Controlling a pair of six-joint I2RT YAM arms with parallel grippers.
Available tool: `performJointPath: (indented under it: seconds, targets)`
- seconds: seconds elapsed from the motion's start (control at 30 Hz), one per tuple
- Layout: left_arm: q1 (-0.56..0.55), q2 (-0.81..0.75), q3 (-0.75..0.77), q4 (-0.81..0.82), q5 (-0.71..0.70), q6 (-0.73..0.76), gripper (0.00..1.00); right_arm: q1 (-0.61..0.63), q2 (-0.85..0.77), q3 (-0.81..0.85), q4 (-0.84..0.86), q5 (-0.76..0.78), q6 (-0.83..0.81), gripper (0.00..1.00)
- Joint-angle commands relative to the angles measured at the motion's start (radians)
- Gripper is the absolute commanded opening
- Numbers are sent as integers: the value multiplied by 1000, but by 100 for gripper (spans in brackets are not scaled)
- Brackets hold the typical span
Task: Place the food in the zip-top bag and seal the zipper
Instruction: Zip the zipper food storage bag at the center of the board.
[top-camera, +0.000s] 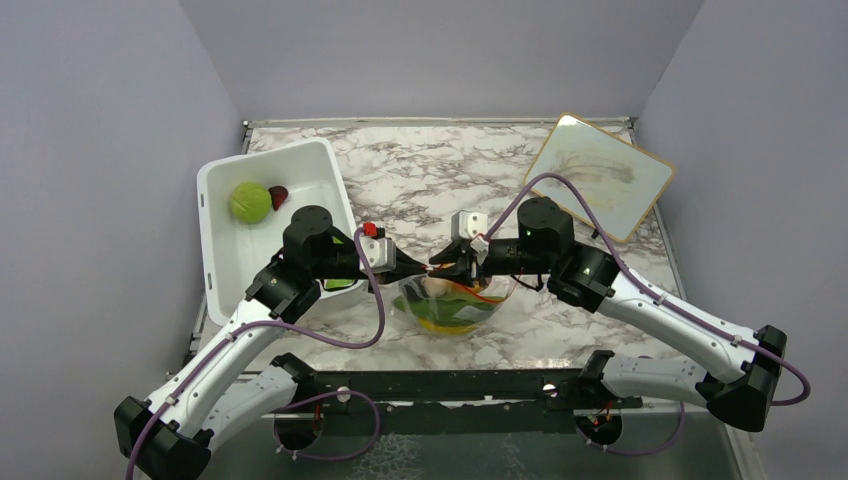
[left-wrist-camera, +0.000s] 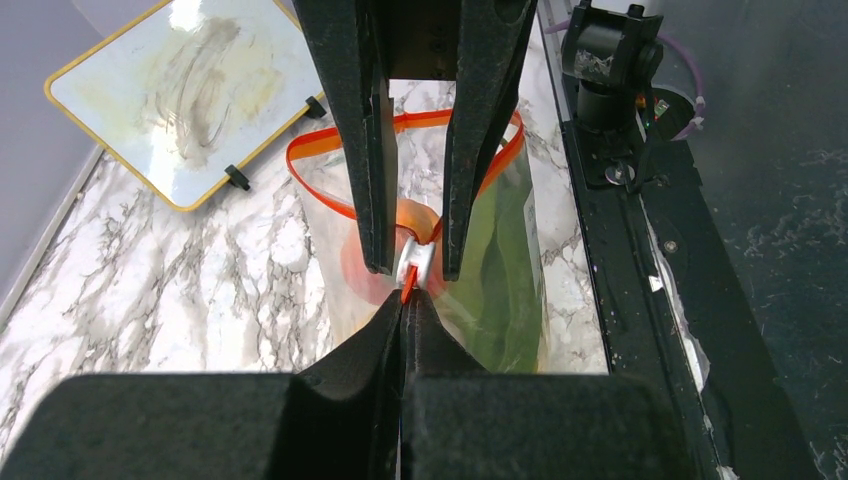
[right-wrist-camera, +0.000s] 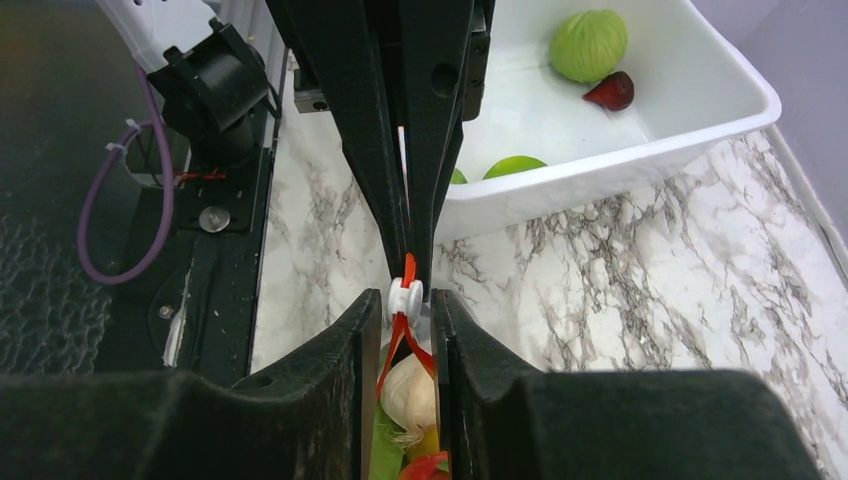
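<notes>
The clear zip-top bag (top-camera: 455, 310) stands at mid-table between both grippers. It holds food: a beige garlic (right-wrist-camera: 410, 395) with green, yellow and red pieces. Its red-orange zipper (left-wrist-camera: 420, 118) loops open along the mouth. My left gripper (left-wrist-camera: 407, 300) is shut on the zipper's end. My right gripper (right-wrist-camera: 405, 300) straddles the white slider (right-wrist-camera: 405, 297), with thin gaps on both sides. In the top view the left gripper (top-camera: 425, 268) and right gripper (top-camera: 447, 268) meet tip to tip above the bag.
A white tub (top-camera: 215, 180) stands at the left. It holds a green round fruit (top-camera: 250, 202), a dark red piece (top-camera: 279, 195) and green pieces (right-wrist-camera: 515, 165). A framed whiteboard (top-camera: 598, 177) leans at the back right. A black rail (top-camera: 450, 385) runs along the near edge.
</notes>
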Motion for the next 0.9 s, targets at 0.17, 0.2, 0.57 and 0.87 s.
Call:
performJointPath:
  seconds: [0.17, 0.2, 0.57, 0.87]
  targets:
    - [-5, -23, -5, 25, 32, 28, 0, 2, -13, 0, 60, 1, 15, 6]
    - [-5, -32, -8, 32, 34, 29, 0, 2, -17, -6, 60, 3, 16, 3]
    - [-5, -78, -32, 40, 49, 42, 0, 2, -68, -44, -106, 130, 16, 1]
    - [-4, -75, 7, -24, 13, 81, 0, 2, -107, -7, -243, 272, -1, 1]
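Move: The white slider sits between the right hand's parted fingertips, practically at its hand point; from the left hand, which already pinches the orange zipper end, it is about 2 cm to the right, level in depth and height. From the right hand, the garlic lies roughly 7 cm below and 1 cm back; the peach is about 5 cm right, 1 cm ahead and 7 cm below; the green leaves are some 3 cm back, 3 cm right and 8 cm below. Rightward and downward, the right hand draws the slider along the zipper, away from the left fingers, about 3 cm across and 2 cm down, after first shutting its fingertips on it; the wrist turns slightly clockwise, some 8 degrees. The left hand keeps its pinch on the zipper end and eases back about 1 cm. ##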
